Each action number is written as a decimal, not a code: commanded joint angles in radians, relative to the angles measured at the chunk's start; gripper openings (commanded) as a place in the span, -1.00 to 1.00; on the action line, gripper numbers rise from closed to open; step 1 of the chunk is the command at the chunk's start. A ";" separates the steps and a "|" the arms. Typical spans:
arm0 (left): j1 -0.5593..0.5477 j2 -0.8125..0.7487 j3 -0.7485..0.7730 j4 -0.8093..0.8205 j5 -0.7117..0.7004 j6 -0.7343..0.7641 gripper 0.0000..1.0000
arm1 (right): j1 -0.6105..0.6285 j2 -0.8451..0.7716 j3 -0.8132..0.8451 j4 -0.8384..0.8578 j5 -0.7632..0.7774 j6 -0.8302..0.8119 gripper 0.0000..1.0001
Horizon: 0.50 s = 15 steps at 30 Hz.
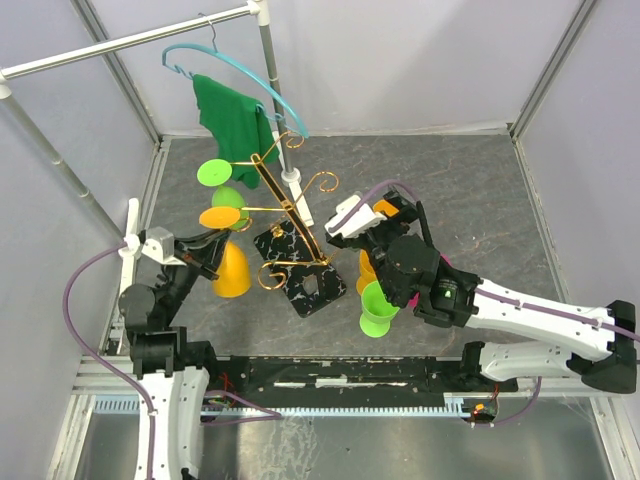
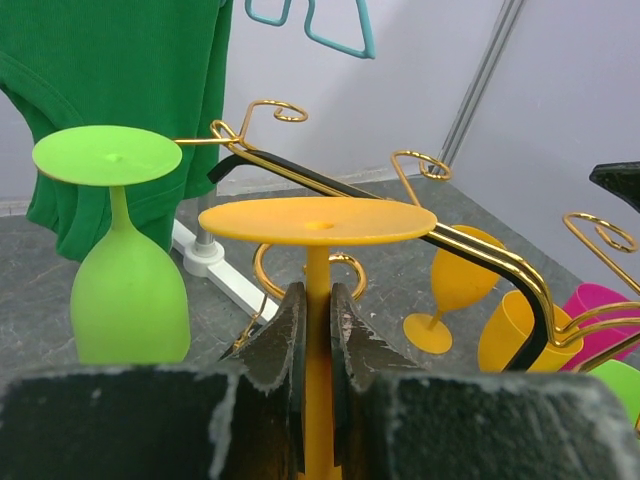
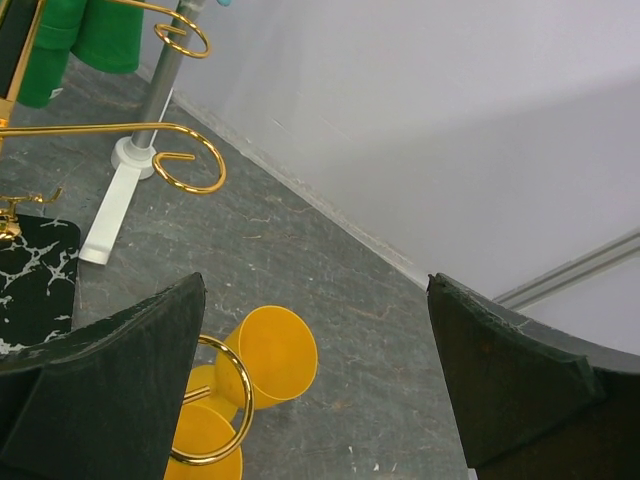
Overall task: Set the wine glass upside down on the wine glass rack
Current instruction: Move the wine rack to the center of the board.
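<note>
An orange wine glass (image 2: pixel 318 220) is upside down, foot disc on top, with my left gripper (image 2: pixel 318 335) shut on its stem. In the top view this glass (image 1: pixel 230 268) is held at the outer end of a left arm of the gold wine glass rack (image 1: pixel 292 215), which has a black marbled base (image 1: pixel 305 285). I cannot tell whether the foot rests on the arm (image 2: pixel 470 245). A green glass (image 2: pixel 128 295) hangs upside down on the rack beside it. My right gripper (image 1: pixel 362 215) is open and empty to the right of the rack (image 3: pixel 190 160).
A white clothes rail (image 1: pixel 272 80) with a green shirt (image 1: pixel 232 118) on a teal hanger stands behind the rack. More orange glasses (image 3: pixel 270 355), a green one (image 1: pixel 378 308) and a pink one (image 2: pixel 600 305) stand right of the rack base. Grey walls close in the table.
</note>
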 commanded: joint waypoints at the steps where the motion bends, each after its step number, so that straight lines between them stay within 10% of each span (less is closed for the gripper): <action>1: 0.005 0.039 0.086 0.062 0.003 0.007 -0.95 | -0.016 -0.023 0.005 0.008 -0.008 0.025 1.00; 15: 0.004 0.227 0.328 -0.054 0.113 0.070 -0.95 | -0.057 -0.031 -0.006 -0.060 -0.030 0.093 1.00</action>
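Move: The left hand holds the orange glass upside down by its stem. The rack's middle left loop, its likely place, lies about 5 cm ahead of this hand, 3 cm to the right and roughly level. The hung green glass is some 9 cm ahead, 3 cm left and 5 cm lower; the front left loop is about 5 cm back, 8 cm right, slightly lower. From the right hand, the middle loop lies some 24 cm left, level fore and aft, about 5 cm lower. Still pinching the orange glass by its stem, the left hand lifts it nearly straight up by about 8.5 cm, slowly at first, then fast, away from the rack's middle left loop; the fingers tip up only slightly. The empty right hand, wide open, eases about 1 cm each to its right, down and forward. ##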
